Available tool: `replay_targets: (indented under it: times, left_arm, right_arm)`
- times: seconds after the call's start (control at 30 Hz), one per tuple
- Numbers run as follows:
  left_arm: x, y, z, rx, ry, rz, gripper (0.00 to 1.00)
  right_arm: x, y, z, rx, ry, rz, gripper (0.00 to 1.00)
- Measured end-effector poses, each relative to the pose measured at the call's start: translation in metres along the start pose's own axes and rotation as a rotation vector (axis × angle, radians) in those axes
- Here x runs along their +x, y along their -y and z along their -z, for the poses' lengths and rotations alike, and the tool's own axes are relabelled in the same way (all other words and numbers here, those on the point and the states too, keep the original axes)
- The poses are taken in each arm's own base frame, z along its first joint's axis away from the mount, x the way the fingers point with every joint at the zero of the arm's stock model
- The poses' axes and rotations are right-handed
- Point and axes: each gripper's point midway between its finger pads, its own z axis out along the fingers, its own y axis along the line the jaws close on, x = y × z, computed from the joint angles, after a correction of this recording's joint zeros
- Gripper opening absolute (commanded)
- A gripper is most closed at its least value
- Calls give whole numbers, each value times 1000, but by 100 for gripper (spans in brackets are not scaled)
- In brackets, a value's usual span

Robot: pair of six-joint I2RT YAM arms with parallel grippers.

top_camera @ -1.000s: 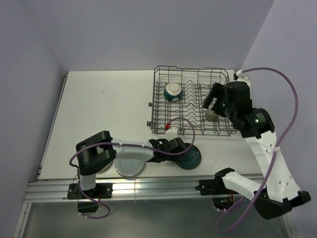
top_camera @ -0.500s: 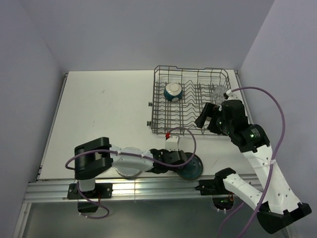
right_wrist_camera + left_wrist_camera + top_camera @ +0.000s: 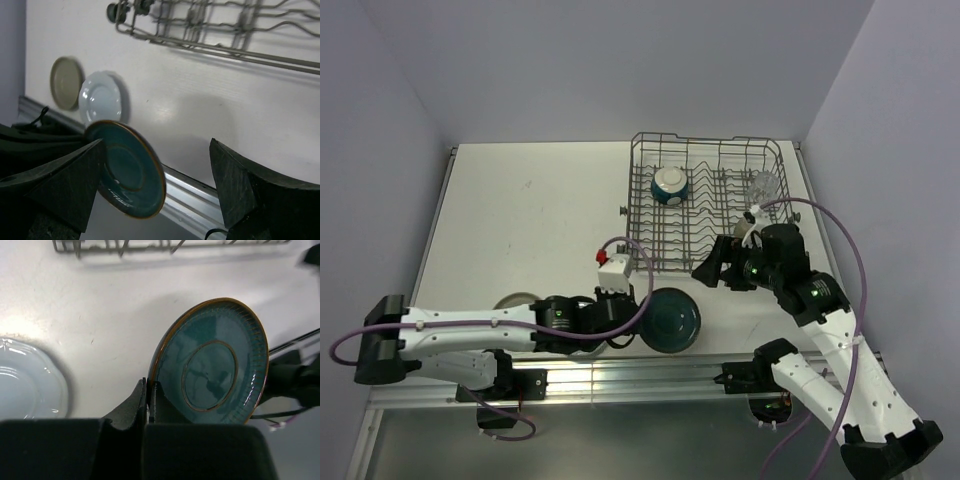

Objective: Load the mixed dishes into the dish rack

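Observation:
My left gripper (image 3: 149,385) is shut on the rim of the dark teal plate (image 3: 215,365) and holds it tilted on edge above the table near the front. The plate also shows in the top view (image 3: 672,320) and the right wrist view (image 3: 131,167). My right gripper (image 3: 156,145) is open and empty, just right of the plate and in front of the dish rack (image 3: 710,215). The bowl (image 3: 671,184) and the clear glass (image 3: 763,186) sit in the rack. The pale blue plate (image 3: 101,96) and grey-beige plate (image 3: 65,81) lie flat on the table. I cannot make out the mug.
The left arm stretches along the front of the table over the two flat plates (image 3: 517,298). An aluminium rail (image 3: 620,375) runs along the near edge. The rack's near side (image 3: 150,245) is just beyond the held plate. Walls close in left, back and right.
The left arm has lifted and drawn back to the left and tipped the teal plate up off the table, shifting it left. The right gripper has drawn back out of the rack toward the plate.

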Motion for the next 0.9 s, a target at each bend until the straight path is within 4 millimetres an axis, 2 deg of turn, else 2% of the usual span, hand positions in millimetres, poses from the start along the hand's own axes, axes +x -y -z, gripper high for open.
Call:
replay_targets:
  times: [0.1, 0.2, 0.4, 0.5, 0.53, 0.6, 0.67, 0.7, 0.77, 0.9]
  left_arm:
    - [-20, 4, 17, 50, 48, 26, 0]
    - [-32, 3, 29, 75, 77, 32, 0]
    - [-50, 1, 47, 109, 125, 42, 0]
    - [-54, 0, 51, 119, 136, 36, 0]
    - [-55, -1, 52, 119, 136, 33, 0]
    - [-55, -1, 52, 120, 137, 28, 0]
    - [-55, -1, 52, 120, 137, 15, 0]
    - [-55, -2, 53, 120, 137, 10, 0]
    - [-55, -3, 54, 120, 138, -3, 0]
    - [-59, -3, 58, 133, 146, -7, 0]
  right_arm:
    - [13, -12, -8, -103, -57, 13, 86]
    - [26, -19, -13, -178, -111, 13, 84]
    - [34, -50, -4, -388, -140, 33, 77]
    - [35, -65, 5, -486, -140, 48, 71]
    - [35, -69, 8, -517, -141, 54, 64]
    - [37, -75, 12, -564, -151, 58, 59]
    - [41, -79, 13, -598, -174, 58, 54]
    - [42, -80, 13, -606, -183, 58, 47]
    - [44, -80, 11, -610, -198, 55, 40]
    - [48, -81, 7, -615, -237, 48, 39]
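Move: The left hand already holds the teal plate by its left rim, the plate's middle about 7 cm to its right and roughly level. From the open right hand that middle lies some 9 cm back, 9 cm left and 6 cm lower. The dish rack's middle is about 25 cm ahead of the right hand, 2 cm right and 14 cm below; on the table the white plate lies 14 cm left of the left hand, 2 cm ahead and 13 cm down. Still pinching the left rim, the left hand lifts the teal plate about 7 cm and carries it some 4 cm left. The right hand meets it for a handover, going about 7 cm left and 5 cm back while turning counter-clockwise some 30 degrees and rolling its left side up. Its fingers close from nearly wide to under half open, ending astride the plate's right rim. ##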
